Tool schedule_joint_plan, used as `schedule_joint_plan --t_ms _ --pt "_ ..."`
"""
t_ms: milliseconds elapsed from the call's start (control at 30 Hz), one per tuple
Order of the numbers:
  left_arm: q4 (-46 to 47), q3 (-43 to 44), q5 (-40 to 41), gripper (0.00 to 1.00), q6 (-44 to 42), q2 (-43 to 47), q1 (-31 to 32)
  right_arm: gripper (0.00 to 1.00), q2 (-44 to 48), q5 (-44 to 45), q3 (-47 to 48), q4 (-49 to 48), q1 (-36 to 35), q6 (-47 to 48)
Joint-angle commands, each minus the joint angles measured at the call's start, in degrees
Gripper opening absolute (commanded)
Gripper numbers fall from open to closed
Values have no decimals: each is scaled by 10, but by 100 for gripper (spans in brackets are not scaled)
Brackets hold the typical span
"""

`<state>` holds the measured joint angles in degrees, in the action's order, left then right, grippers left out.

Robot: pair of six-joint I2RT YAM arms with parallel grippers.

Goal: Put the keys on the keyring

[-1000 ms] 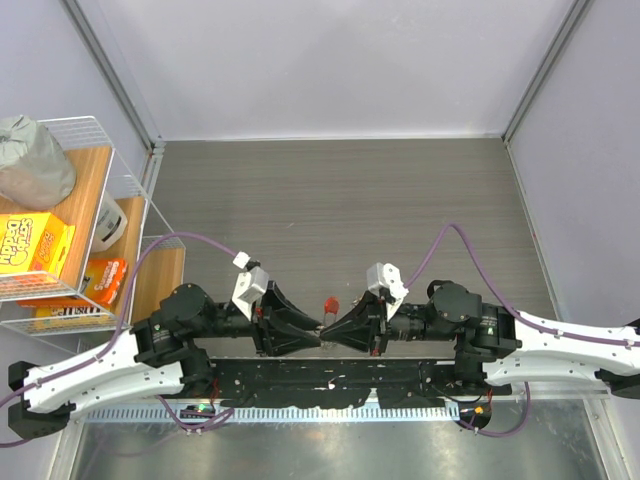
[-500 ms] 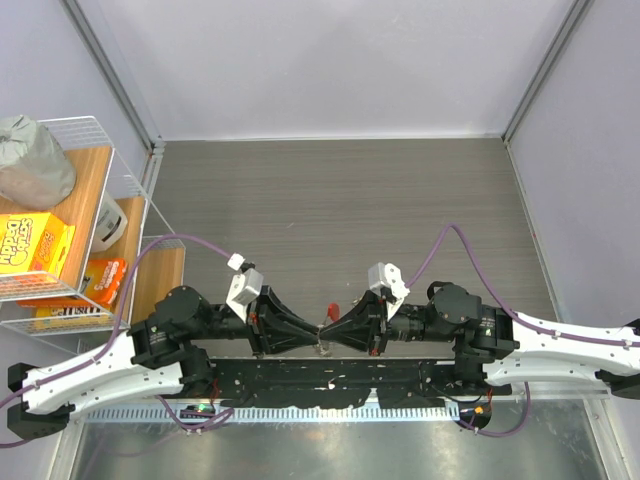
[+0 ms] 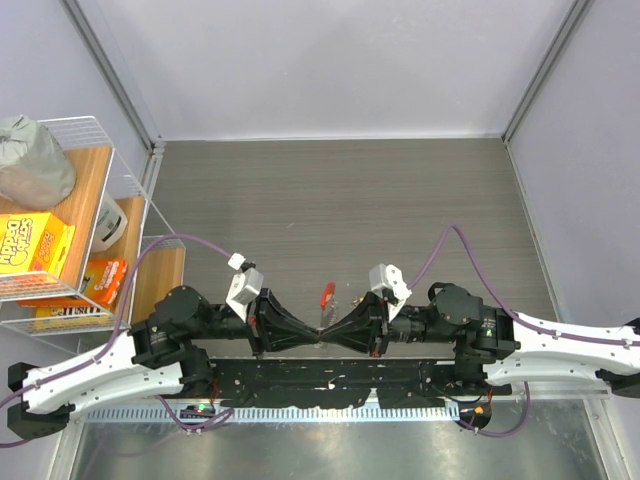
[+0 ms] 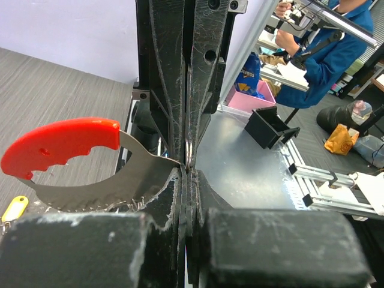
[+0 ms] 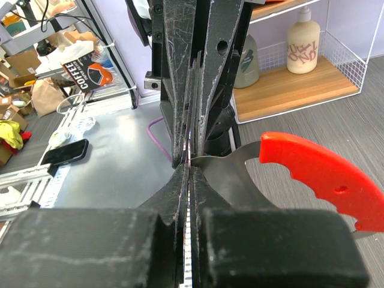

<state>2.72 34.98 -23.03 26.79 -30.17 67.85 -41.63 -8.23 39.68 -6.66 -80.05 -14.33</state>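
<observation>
The keyring, a curved metal blade with a red plastic piece [image 4: 60,141] [image 5: 324,177] [image 3: 326,294], hangs above the table between both arms. My left gripper [image 4: 187,174] [image 3: 312,333] and right gripper [image 5: 189,171] [image 3: 331,333] meet tip to tip. Each is shut on the thin silvery ring at the blade's end. The red piece sticks out toward the far side. The key with its yellow tag [image 4: 13,208] lies on the table beyond, at the left wrist view's lower left edge, apart from both grippers.
A wire shelf rack [image 3: 95,135] with boxes and bottles stands at the left edge of the wood-grain table [image 3: 400,200]. A metal rail with a cable tray [image 3: 320,410] runs along the near edge under the arms.
My left gripper has shut onto the ring at the right gripper's tip. The red piece has swung up toward the far side. The right gripper stayed shut.
</observation>
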Motion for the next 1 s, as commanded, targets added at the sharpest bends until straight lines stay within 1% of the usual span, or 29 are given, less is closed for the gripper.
schedule_joint_plan --t_ms 0,333,667,700,800,833,867,967 --pt "43 6 12 0 -4 -15 2 5 -11 -8 15 -52 -11 -2" --pt "39 10 32 0 -9 -10 1 5 -23 -11 20 -21 -27 12" --pt "63 3 11 0 5 4 2 6 -13 3 17 7 -27 14" --pt "63 3 10 0 5 5 2 14 -13 5 18 7 -27 12" --pt "63 2 11 0 7 9 2 22 -13 8 17 19 -27 11" --pt "63 1 13 0 7 10 2 28 -10 9 16 21 -27 10" --pt "62 0 15 0 6 11 2 31 -9 10 15 22 -27 11" --pt "62 -2 16 0 9 12 2 33 -2 15 13 26 -27 11"
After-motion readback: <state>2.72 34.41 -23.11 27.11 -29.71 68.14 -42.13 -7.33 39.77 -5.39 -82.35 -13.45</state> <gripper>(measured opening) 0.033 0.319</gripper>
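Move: The keyring sits right at the two meeting fingertips, so it is level with the left hand's point and with the right's. From either hand the metal plate with the red handle reaches out about 5 cm ahead, roughly 1 cm to the right and 1 cm lower. The yellow tag lies on the table some 11 cm ahead, about 10 cm to the right and around 27 cm below. Keep the left gripper shut on the keyring and hold it in place, fingertips still meeting the right ones. Ease the right hand back and down by about 1 cm while its fingers stay closed, then open them to roughly a third, ending its pinch but leaving the tips close around the ring. ##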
